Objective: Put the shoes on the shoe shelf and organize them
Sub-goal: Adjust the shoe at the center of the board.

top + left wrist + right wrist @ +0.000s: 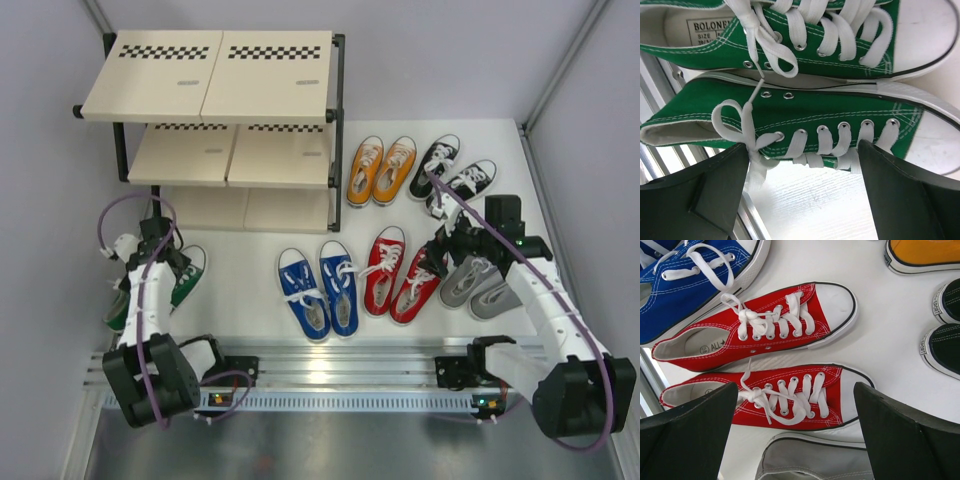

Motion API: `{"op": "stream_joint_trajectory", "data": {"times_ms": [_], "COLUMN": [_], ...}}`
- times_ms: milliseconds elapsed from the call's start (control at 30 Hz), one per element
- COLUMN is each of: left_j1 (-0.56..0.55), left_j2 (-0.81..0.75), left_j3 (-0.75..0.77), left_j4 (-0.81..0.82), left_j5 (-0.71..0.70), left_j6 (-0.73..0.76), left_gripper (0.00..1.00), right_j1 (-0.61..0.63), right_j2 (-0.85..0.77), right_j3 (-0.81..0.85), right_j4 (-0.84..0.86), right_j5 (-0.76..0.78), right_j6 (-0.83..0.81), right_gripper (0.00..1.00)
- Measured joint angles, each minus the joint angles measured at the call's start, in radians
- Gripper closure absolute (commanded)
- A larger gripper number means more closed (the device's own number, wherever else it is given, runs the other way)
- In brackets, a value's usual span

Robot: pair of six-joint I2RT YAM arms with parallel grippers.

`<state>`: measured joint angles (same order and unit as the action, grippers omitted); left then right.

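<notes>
The shoe shelf (pixel 150 85) stands at the back left with bare boards. The shoes lie in pairs on the white table: orange (pixel 380 170), black (pixel 458 172), blue (pixel 318 292), red (pixel 398 272) and grey (pixel 480 285). The green pair (pixel 188 275) lies at the left, half hidden by my left arm. My left gripper (pixel 802 157) hangs open right at the nearer green shoe (pixel 790 112), which shows between its fingers. My right gripper (pixel 795 390) is open above the nearer red shoe (pixel 790 400), with a grey shoe (pixel 815 460) below it.
An aluminium rail (pixel 340 375) carrying both arm bases runs along the table's near edge. Grey enclosure walls close in left and right. The blue pair (pixel 685 280), an orange heel (pixel 925 252) and black heels (pixel 947 345) ring the red shoes.
</notes>
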<state>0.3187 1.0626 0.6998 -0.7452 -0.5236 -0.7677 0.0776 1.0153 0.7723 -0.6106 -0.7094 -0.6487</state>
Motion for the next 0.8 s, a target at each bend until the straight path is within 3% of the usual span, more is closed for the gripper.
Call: {"op": "stream_joint_trajectory", "data": {"times_ms": [133,233,500,567,800], "left_j1": [0.049,0.061,0.076,0.077,0.082], "left_j2": [0.056,0.064,0.059,0.045,-0.067], "left_j3": [0.0,-0.001,-0.008,-0.009,-0.032], "left_j4": [0.023,0.031,0.047,0.052,0.068], "left_j5": [0.065,0.084,0.136,0.159,0.276], "left_j6": [0.021,0.026,0.04,0.044,0.065], "left_gripper": [0.15,0.27,0.95,1.0,1.0], "right_j1": [0.0,-0.001,-0.002,-0.002,-0.008], "right_j2": [-0.011,-0.027,-0.053,-0.06,-0.084], "right_j3": [0.0,0.0,0.0,0.0,0.0], "right_j4": [0.0,0.0,-0.001,-0.001,-0.003], "right_j5": [0.0,0.0,-0.004,-0.004,-0.015], "right_j6": [-0.006,-0.007,-0.014,-0.015,-0.025], "right_gripper": [0.01,0.01,0.01,0.01,0.01]}}
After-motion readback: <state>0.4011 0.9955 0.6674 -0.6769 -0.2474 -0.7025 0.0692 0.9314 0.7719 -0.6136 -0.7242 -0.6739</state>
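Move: The right-hand green shoe, the one being adjusted, has its middle about 3 cm left of the left hand, 1 cm back and 4 cm below; its laces sit between the open fingers. The other green shoe lies some 14 cm to the hand's left and 2 cm back, the left blue shoe roughly 32 cm right and 4 cm back. From the right hand, the shoe to be adjusted is about 70 cm left, 6 cm back and 10 cm lower. The green shoe's laces are pinched near the bow: the left hand sinks about 1.5 cm, its fingers closing from wide open to nearly shut, then draws the laces roughly 2 cm right, 1.5 cm up and a little forward, rolling some 10 degrees so the fingers point more steeply down. The right hand, open and empty, rises about 2 cm. ##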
